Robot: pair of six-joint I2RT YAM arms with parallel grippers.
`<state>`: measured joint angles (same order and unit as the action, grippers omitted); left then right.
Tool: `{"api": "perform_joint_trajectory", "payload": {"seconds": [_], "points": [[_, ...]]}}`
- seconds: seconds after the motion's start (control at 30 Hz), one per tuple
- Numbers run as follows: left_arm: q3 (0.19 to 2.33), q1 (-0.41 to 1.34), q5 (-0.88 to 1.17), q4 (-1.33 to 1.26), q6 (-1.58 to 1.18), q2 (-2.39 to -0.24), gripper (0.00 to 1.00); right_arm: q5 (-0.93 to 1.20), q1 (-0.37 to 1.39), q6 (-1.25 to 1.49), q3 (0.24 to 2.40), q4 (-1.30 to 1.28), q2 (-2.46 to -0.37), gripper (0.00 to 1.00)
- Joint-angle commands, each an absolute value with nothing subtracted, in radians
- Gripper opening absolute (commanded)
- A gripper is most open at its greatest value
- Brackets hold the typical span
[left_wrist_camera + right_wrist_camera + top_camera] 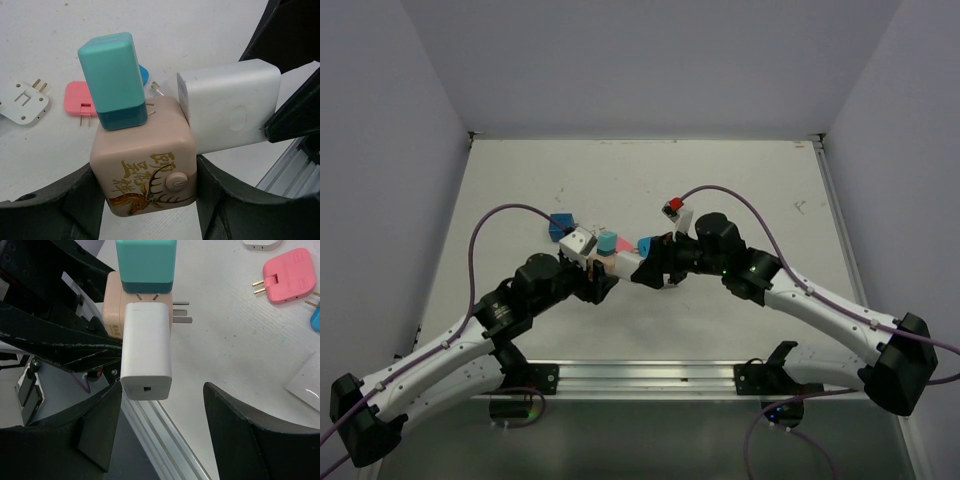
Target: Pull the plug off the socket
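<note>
A beige cube socket [145, 170] with a gold deer print is clamped between the fingers of my left gripper [147, 205], which is shut on it. A teal plug [112, 75] sticks out of its top face. A white plug [230, 112] is seated in its side face. In the right wrist view the white plug [147, 350] points at the camera, lying between the fingers of my right gripper [162, 390], which is open. The left finger touches the plug's side and the right finger stands well apart. From above, both grippers meet at the socket [616, 263].
Loose on the table lie a pink plug [287, 275], a blue one [315, 317] at the frame edge, and a flat white adapter [22, 102]. The aluminium rail [165, 440] of the table's near edge runs just below the grippers.
</note>
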<state>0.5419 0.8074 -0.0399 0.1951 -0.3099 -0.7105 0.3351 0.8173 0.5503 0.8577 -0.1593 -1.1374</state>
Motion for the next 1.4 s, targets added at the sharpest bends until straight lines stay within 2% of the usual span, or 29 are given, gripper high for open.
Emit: {"api": "perform_joint_trajectory", "payload": {"seconds": [0.0,0.23,0.3,0.33,0.43,0.47,0.53,0.83,1.37], "points": [[0.583,0.805,-0.021,0.074,-0.298,-0.695,0.0,0.302,0.828,0.574,0.916,-0.097,-1.16,0.69],[0.577,0.805,-0.021,0.069,-0.301,-0.701,0.0,0.31,0.856,0.587,0.956,-0.078,-1.209,0.59],[0.577,0.805,-0.026,0.069,-0.299,-0.7,0.0,0.321,0.861,0.592,0.962,-0.08,-1.218,0.49],[0.577,0.807,-0.035,0.071,-0.301,-0.698,0.0,0.322,0.862,0.594,0.962,-0.084,-1.218,0.39],[0.574,0.807,-0.086,0.083,-0.305,-0.689,0.0,0.285,0.861,0.586,0.957,-0.122,-1.201,0.2],[0.571,0.805,-0.103,0.087,-0.31,-0.686,0.0,0.276,0.862,0.583,0.957,-0.135,-1.195,0.09],[0.566,0.805,-0.133,0.094,-0.313,-0.67,0.0,0.267,0.862,0.577,0.959,-0.17,-1.177,0.0],[0.581,0.805,-0.369,0.215,-0.344,-0.658,0.0,0.206,0.851,0.535,0.994,-0.339,-1.12,0.0],[0.601,0.805,-0.526,0.288,-0.402,-0.746,0.0,0.213,0.785,0.475,1.016,-0.523,-1.043,0.0]]}}
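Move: The white plug's middle lies about 4 cm to the right gripper's left, level with it and at its height. It sticks out of the beige socket, which is some 9 cm to the left, also level. The teal plug rises from that socket, 9 cm left, 2 cm farther out and 4 cm higher. The blue plug lies on the table about 12 cm ahead, 1 cm left and 17 cm below. From the left gripper, the white plug is roughly 5 cm to the right, level and at its height. Bring the right gripper about 2 cm left over the free end of the white plug, pinch it between both fingers, then draw it back right by nearly 3 cm while rising some 2 cm. Keep the left gripper clamped on the beige socket, lifting alongside by about 2 cm and giving way a little to the right under the pull. ##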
